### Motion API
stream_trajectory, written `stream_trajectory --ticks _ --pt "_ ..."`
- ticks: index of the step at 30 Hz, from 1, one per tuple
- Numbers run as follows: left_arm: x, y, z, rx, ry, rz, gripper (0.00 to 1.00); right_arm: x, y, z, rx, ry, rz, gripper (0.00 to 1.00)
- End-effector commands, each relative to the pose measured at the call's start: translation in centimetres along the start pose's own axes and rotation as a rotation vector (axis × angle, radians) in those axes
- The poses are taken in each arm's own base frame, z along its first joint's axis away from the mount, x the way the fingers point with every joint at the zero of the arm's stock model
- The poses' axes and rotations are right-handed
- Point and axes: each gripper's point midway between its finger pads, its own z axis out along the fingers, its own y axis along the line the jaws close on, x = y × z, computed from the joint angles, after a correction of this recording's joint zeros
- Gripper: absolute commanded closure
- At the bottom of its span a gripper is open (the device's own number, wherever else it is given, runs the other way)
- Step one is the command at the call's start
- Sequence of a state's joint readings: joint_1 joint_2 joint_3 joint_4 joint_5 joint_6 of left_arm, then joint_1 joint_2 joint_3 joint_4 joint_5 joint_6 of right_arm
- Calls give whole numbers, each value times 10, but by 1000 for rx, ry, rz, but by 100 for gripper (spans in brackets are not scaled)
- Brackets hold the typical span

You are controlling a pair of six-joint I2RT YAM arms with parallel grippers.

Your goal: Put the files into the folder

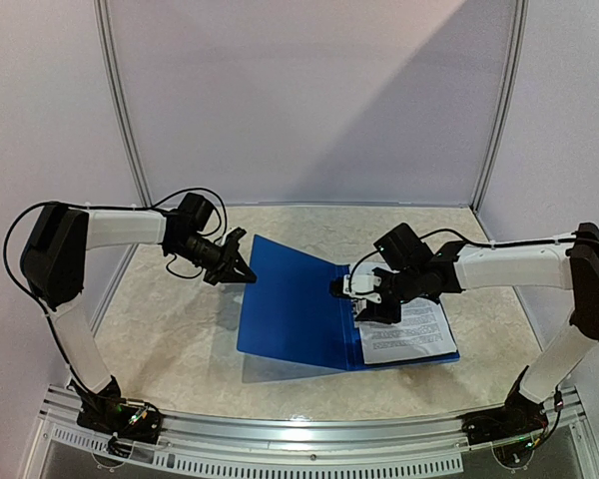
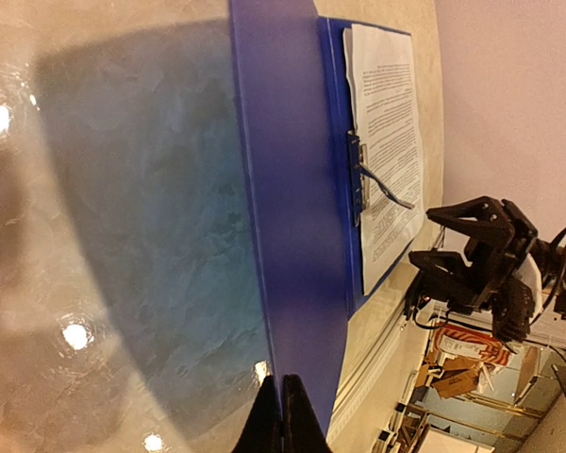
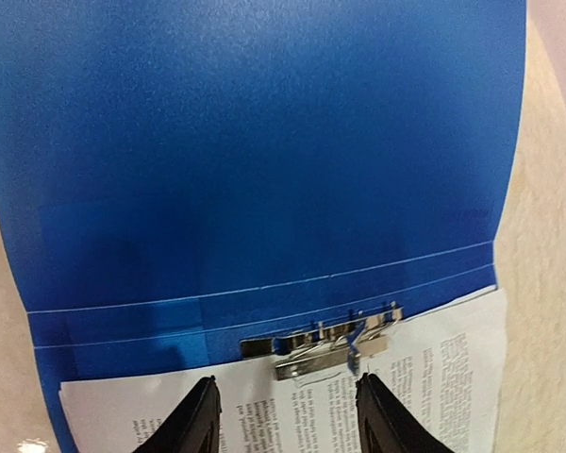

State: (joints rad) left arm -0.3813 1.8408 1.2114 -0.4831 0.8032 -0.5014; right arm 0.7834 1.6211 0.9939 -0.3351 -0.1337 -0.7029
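Observation:
The dark-blue folder (image 1: 290, 309) lies open on the table, its cover lifted at the left. The white printed files (image 1: 409, 334) lie on its right half, under the metal spine clip (image 3: 330, 344). My left gripper (image 1: 242, 269) is shut on the far edge of the cover, which shows edge-on in the left wrist view (image 2: 292, 236). My right gripper (image 1: 364, 299) is open and hovers over the clip and the top of the files (image 3: 424, 377), one finger to each side (image 3: 203, 415). The files also show in the left wrist view (image 2: 387, 123).
The table is pale marble-patterned (image 1: 170, 329), with white walls and metal posts (image 1: 120, 100) around it. A metal rail (image 1: 299, 439) runs along the near edge between the arm bases.

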Motion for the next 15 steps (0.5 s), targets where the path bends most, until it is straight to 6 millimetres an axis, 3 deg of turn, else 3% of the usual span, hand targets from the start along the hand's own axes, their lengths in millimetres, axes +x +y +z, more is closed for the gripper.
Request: stream_trajectory --ticks 1,15 --pt "-3 -3 -3 0 -16 27 100 -11 -20 -4 93 -30 -180 51" --pt "-1 -3 -3 6 -16 17 100 -1 -30 16 127 32 -202 77"
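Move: Some 3 cm ahead of the right hand, about 2 cm to its left and 2 cm lower, stands the folder clip's lever. The clip strip lies roughly 2 cm ahead, 3 cm left and 4 cm below the hand. The papers' middle is about 9 cm to the right and 2 cm ahead, 5 cm down, and the blue cover's about 16 cm left. From the left hand the lever lies some 21 cm right, 4 cm back and 5 cm below. Easing forward about 2 cm to the clip's lever, the right hand rises slightly, then sinks back, while its fingertips swing forward some 10 degrees. Its half-open fingers close to about half that gap, one tip on either side of the lever; contact can't be made out. The left hand stays put and keeps its pinch on the blue cover's raised edge. ##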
